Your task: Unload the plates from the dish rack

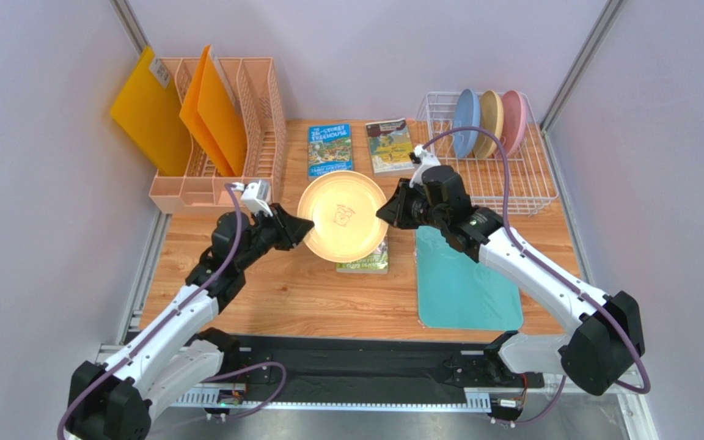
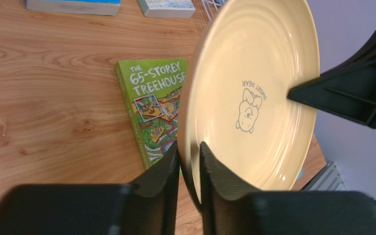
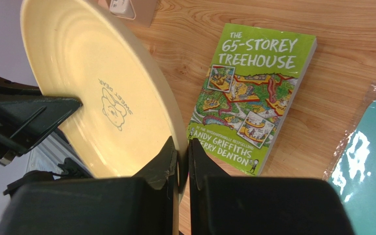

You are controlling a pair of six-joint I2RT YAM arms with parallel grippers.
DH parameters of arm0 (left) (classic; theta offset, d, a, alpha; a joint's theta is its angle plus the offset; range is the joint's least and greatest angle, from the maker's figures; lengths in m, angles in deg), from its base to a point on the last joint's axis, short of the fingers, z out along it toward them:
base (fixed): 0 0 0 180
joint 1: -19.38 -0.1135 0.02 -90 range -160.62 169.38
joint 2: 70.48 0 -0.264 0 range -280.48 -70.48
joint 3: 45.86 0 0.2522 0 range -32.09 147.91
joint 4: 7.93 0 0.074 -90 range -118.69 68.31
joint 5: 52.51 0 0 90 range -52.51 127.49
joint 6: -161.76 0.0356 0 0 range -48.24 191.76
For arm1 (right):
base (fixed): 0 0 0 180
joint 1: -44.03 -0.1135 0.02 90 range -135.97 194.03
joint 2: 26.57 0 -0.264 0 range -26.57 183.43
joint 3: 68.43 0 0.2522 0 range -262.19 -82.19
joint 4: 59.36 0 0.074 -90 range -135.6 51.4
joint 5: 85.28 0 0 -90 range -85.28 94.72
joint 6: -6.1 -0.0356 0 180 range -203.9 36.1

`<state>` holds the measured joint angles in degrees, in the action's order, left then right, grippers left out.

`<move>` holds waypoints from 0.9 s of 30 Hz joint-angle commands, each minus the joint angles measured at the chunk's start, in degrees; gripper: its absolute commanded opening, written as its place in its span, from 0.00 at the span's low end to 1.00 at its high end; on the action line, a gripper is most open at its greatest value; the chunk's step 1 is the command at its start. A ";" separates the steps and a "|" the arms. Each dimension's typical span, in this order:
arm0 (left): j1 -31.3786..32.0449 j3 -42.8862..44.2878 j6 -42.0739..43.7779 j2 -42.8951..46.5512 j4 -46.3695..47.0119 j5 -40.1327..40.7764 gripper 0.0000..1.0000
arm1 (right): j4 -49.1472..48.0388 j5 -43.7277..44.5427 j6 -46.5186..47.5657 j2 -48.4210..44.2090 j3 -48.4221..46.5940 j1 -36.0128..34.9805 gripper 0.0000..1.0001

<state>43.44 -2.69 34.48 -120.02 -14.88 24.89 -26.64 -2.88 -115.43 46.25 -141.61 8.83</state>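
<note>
A pale yellow plate [image 1: 342,215] with a small bear mark hangs above the table's middle, held between both arms. My left gripper [image 1: 308,226] clamps its left rim; in the left wrist view the gripper [image 2: 189,156] has one finger on each face of the plate [image 2: 253,98]. My right gripper [image 1: 385,213] is shut on the opposite rim, and the right wrist view shows that gripper [image 3: 182,152] pinching the plate [image 3: 101,98] edge. The white wire dish rack [image 1: 512,188] at the back right holds a blue plate [image 1: 465,122], a tan plate [image 1: 491,122] and a pink plate [image 1: 513,119] upright.
A peach slotted organizer [image 1: 264,119] with orange folders [image 1: 209,110] stands back left. Two books [image 1: 330,148] [image 1: 389,144] lie at the back centre. A green book [image 1: 365,263] lies under the held plate, and a teal mat [image 1: 466,289] lies to its right.
</note>
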 commanded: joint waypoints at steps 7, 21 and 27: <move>0.99 2.23 3.35 2.69 -9.61 7.41 0.00 | -3.67 -2.34 -0.47 -1.45 -0.43 -0.22 0.53; 1.08 -1.90 -2.97 16.40 -36.07 28.50 0.00 | 6.96 12.69 7.80 1.45 -5.27 2.06 0.75; 1.08 -2.51 -5.52 15.36 -38.89 36.94 0.00 | 8.02 12.34 9.03 2.77 -6.85 4.52 0.76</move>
<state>44.18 -5.40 32.10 -103.47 -51.29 53.78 -19.43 7.88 -108.42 48.39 -145.48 12.19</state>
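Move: The cream plate is held up by its right rim in the right fingers, its middle about 9 cm left of that hand and 1 cm back; from the left hand, whose partly open fingers straddle the opposite rim, it lies some 7 cm right, 2 cm ahead. The green book is about 8 cm ahead, 12 cm right and 18 cm below the left hand. The teal board lies roughly 25 cm right and 6 cm back of the right hand, 19 cm below. Left pinches the plate's rim, right opens, withdrawing rightward, and left carries it 15 cm left, down and back. ##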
